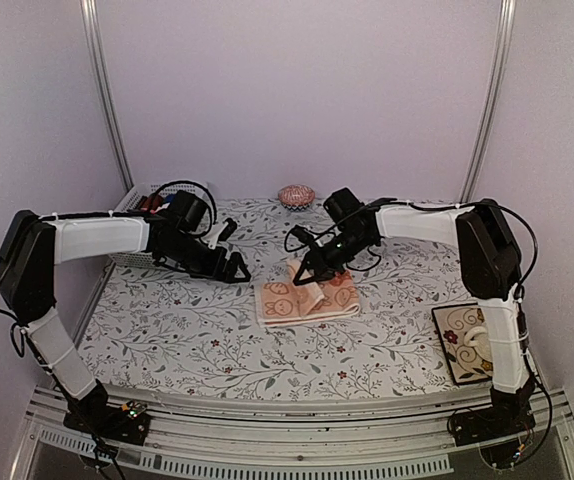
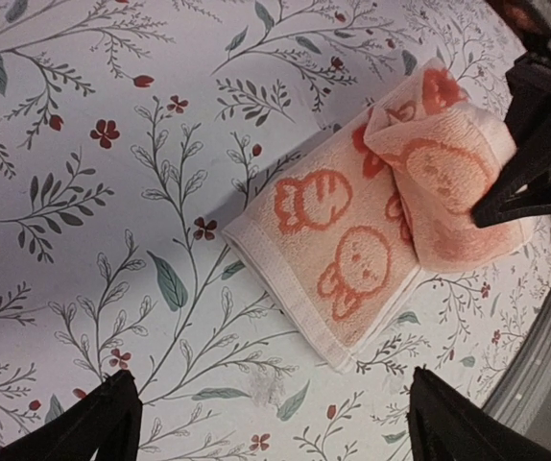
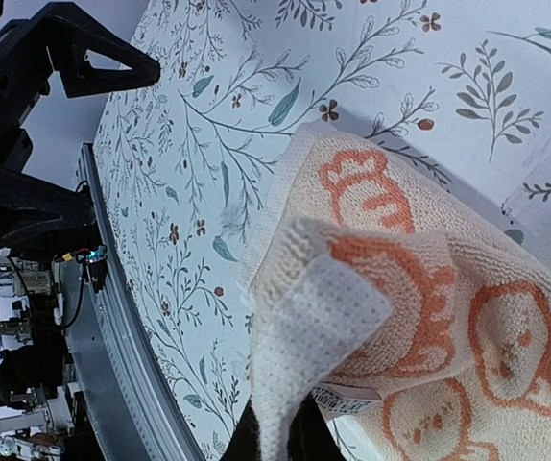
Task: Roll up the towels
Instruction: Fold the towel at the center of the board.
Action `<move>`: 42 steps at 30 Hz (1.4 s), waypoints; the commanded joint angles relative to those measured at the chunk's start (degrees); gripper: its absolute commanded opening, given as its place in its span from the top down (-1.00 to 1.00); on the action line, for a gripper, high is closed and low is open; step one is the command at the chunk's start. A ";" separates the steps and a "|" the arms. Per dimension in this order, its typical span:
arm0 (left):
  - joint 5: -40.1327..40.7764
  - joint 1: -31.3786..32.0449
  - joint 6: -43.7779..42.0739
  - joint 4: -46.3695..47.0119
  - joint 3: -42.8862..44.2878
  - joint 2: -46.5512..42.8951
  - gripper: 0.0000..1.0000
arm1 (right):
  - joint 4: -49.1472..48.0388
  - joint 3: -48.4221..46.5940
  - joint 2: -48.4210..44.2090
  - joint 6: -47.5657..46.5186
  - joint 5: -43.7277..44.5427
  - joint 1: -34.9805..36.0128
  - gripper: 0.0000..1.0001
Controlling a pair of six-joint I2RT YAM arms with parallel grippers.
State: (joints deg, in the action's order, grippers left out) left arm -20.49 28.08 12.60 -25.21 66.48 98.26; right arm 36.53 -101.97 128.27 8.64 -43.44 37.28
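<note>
A peach-orange towel (image 1: pixel 312 303) with orange animal faces lies flat in the middle of the flowered table. A flap near its middle is lifted and folded over. My right gripper (image 1: pixel 303 276) is shut on that raised flap; in the right wrist view the cream edge of the towel (image 3: pixel 352 317) runs down between the closed jaws (image 3: pixel 280 440). My left gripper (image 1: pixel 239 270) hovers just left of the towel, open and holding nothing. In the left wrist view the towel (image 2: pixel 343 240) lies ahead of the wide-apart fingers (image 2: pixel 103 413), with the right gripper (image 2: pixel 520 192) at its folded flap.
A white basket (image 1: pixel 130 208) with small items stands at the back left behind the left arm. A pink patterned round object (image 1: pixel 296 195) sits at the back centre. A dark-rimmed rectangular tray (image 1: pixel 464 343) lies at the near right. The metal rail (image 1: pixel 297 418) marks the table's front edge.
</note>
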 commanded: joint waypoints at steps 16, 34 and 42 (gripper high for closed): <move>-0.17 0.38 1.03 -0.12 -0.28 0.19 -0.93 | 1.15 -0.07 -1.71 -2.20 -2.25 -0.33 0.82; 0.07 0.48 1.80 0.64 -1.77 -0.67 -0.93 | -1.20 -2.92 1.80 -0.72 -2.18 3.35 0.29; 0.75 1.47 3.04 1.07 -1.73 -1.52 -0.93 | -4.56 -2.70 -0.22 -0.08 -3.38 3.54 0.01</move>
State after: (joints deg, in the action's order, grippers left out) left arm -20.21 28.40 14.52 -25.12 64.77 98.26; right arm 33.36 -103.63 128.77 8.93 -46.89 40.84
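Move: The towel's left end, where its held-up flap is being taken, lies roughly 6 cm to the right hand's left, about 2 cm back and some 5 cm below. The towel's right end is about 10 cm to that hand's right and 1 cm back; the patterned bowl stands some 27 cm ahead of it, 1 cm to its left. From the open left hand, the towel's left end is about 8 cm right, 2 cm back and 6 cm below. The towel's flap, still pinched in the right fingers, is first eased about 1.5 cm up and to the right with a little forward, then carried left some 5 cm and about 3 cm back, sinking slightly towards the towel's left end. There the fingers open to about half and let go, the hand carrying on left and lifting about 1.5 cm. ##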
